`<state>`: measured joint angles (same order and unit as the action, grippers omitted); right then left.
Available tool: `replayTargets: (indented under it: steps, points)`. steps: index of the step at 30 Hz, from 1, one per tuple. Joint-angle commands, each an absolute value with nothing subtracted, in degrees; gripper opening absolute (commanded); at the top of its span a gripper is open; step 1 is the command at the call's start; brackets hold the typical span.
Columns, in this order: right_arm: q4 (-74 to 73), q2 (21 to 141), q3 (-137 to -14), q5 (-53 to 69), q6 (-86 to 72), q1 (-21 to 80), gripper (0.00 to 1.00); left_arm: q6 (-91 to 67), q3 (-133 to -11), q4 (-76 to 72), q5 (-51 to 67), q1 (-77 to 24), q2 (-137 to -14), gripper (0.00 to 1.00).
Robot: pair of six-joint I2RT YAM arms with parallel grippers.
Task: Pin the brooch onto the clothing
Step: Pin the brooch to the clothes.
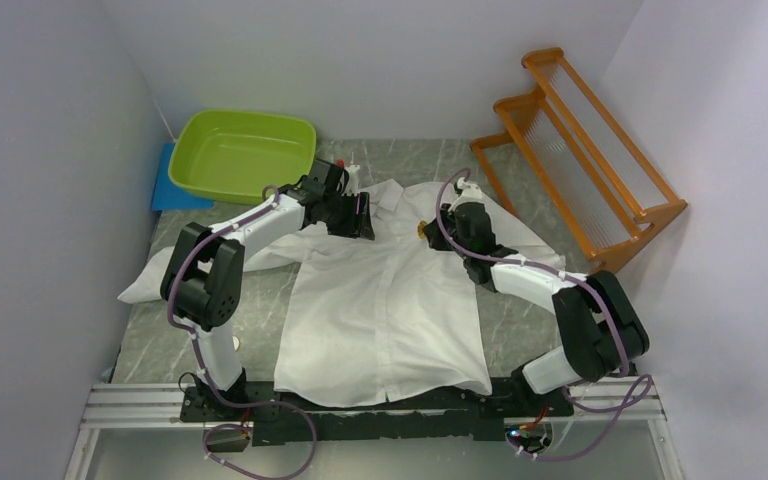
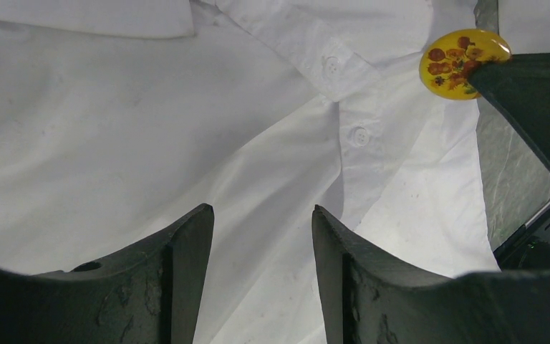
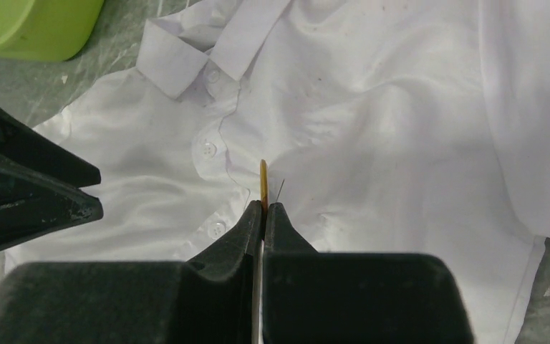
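The clothing [image 1: 380,310] is a white button-front shirt spread flat on the table, collar at the far end. The brooch [image 2: 458,61] is a round yellow pin with red-orange flowers. It hangs just above the shirt's chest beside the button placket, and my right gripper [image 3: 264,206] is shut on its lower edge. In the right wrist view the brooch [image 3: 263,179] shows edge-on, with a thin pin wire beside it. My left gripper [image 2: 261,215] is open over the shirt's other chest panel near the collar, nothing between its fingers.
A green basin [image 1: 245,152] sits at the back left on a blue mat [image 1: 163,183]. An orange wooden rack [image 1: 585,150] stands at the back right. White walls close in on three sides. A shirt sleeve [image 1: 150,285] trails off to the left.
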<state>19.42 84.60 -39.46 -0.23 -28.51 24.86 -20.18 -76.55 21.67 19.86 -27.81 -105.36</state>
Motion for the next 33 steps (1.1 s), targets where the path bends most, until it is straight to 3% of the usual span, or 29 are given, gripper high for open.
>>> replayTargets:
  steps: [1,16,24,27,33]
  points:
    - [19.64,81.48,-41.15,-8.51,-22.71,27.78,0.00,-19.57,-78.94,20.35,20.68,-27.85,-104.27,0.58]
    - [22.16,77.27,-39.04,-29.97,-16.97,38.10,0.00,-18.91,-79.04,20.62,19.86,-27.85,-103.80,0.58]
    - [21.06,72.11,-36.88,-33.60,-27.04,38.94,0.00,-14.60,-74.27,11.93,26.23,-27.85,-98.96,0.58]
    - [16.23,70.47,-38.53,-37.23,-33.39,39.02,0.00,-12.80,-71.79,7.43,28.69,-27.91,-96.43,0.60]
    - [-7.91,74.14,-49.24,-46.92,-53.45,39.20,0.00,-10.72,-62.77,-9.69,36.74,-27.93,-92.41,0.61]
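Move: The right hand already holds the brooch, about 2 cm ahead of and 1 cm left of its hand point; the shirt's button strip runs some 7 cm to its left and 7 below, with the collar 7 cm ahead, 8 left and 8 below. From the open left hand, the brooch lies about 9 cm right, 1 ahead and level; the strip is 3 cm right and 6 below. Right hand keeps pinching the brooch, lifting it about 6 cm and turning clockwise; later the open left hand rises similarly. ##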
